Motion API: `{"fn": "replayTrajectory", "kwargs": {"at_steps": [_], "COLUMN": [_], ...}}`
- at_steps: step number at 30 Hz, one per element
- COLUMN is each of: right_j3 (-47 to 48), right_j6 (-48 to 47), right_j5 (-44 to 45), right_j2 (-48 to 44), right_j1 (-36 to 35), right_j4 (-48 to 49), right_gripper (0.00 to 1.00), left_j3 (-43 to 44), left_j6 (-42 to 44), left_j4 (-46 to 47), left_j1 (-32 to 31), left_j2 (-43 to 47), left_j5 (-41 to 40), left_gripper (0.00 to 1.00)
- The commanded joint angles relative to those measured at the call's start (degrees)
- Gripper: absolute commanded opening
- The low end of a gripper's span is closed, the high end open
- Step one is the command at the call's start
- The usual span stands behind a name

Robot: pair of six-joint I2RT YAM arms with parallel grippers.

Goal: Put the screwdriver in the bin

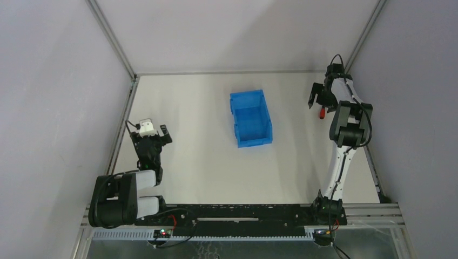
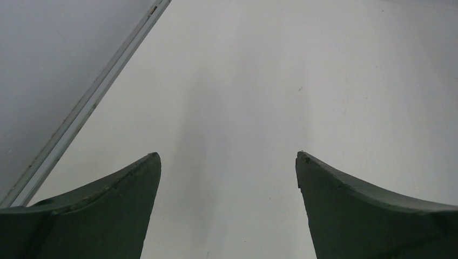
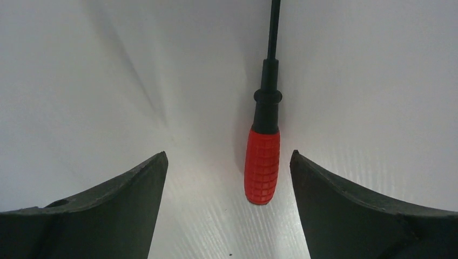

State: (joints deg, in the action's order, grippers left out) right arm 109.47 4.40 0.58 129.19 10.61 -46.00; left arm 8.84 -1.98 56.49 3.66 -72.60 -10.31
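Note:
The screwdriver [image 3: 262,164], with a red gridded handle and a thin black shaft, lies flat on the white table at the far right [image 1: 321,113]. My right gripper [image 3: 228,154] is open over it. The handle's end sits between the fingers, nearer the right one, and touches neither. In the top view the right gripper [image 1: 318,103] points down at the table, right of the bin. The blue bin [image 1: 251,118] stands in the middle of the table with nothing showing inside it. My left gripper [image 2: 228,154] is open over bare table at the left [image 1: 154,134].
A metal frame rail [image 2: 92,100] runs along the table's left edge, close to the left gripper. Grey walls enclose the table on the left, back and right. The right arm [image 1: 345,129] stands close to the right wall.

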Motion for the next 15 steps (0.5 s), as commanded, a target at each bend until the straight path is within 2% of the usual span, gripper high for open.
{"fn": "replayTrajectory", "kwargs": {"at_steps": [1,4,6,10,12,15], "right_j3": [3.27,3.25,3.21,2.78,2.17,0.19], "right_j6": [-1.84,-2.20,-2.21,-2.39,-2.93,-4.00], "right_j5": [0.04,0.19,0.57,1.11,1.06,0.20], "right_j2": [3.27,4.87,5.50,4.75,3.47,-0.95], "right_j1": [0.81,0.90,0.99,1.08,1.08,1.01], "right_j4": [-3.98,-3.99,-3.97,-3.36,-2.51,-0.95], "right_gripper": [0.89,0.80,0.67,0.22,0.13,0.06], "left_j3": [2.23,2.23,2.27,2.20,2.18,2.22], "left_j6": [0.33,0.36,0.33,0.31,0.39,0.34], "left_j4": [3.80,3.78,3.77,3.79,3.73,3.80], "left_j1": [-0.26,-0.22,-0.23,-0.23,-0.19,-0.23], "left_j2": [0.54,0.55,0.60,0.53,0.59,0.52], "left_j5": [-0.12,-0.13,-0.07,-0.04,-0.09,-0.13], "left_gripper": [1.00,1.00,1.00,1.00,1.00,1.00]}}
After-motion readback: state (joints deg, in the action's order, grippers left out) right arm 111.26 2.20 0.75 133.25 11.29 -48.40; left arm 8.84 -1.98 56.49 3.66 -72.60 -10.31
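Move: The screwdriver lies flat with its shaft pointing outward. Its middle is about 2 cm ahead of the right gripper, 2 cm to the right and 3 cm below, with the red handle already between the open fingers but nearer the right one. The blue bin's middle is some 36 cm left and 5 cm nearer the base. From the left gripper the screwdriver lies about 87 cm right and 15 cm ahead, roughly 9 cm lower. Lower the right gripper the last 3 cm or so, drawing back about 1 cm as the wrist tips roughly 5 degrees towards straight down, so that the fingers straddle the screwdriver's red handle. Then hold it there, close to the table, and close the wide-open fingers until they pinch the handle from both sides. ##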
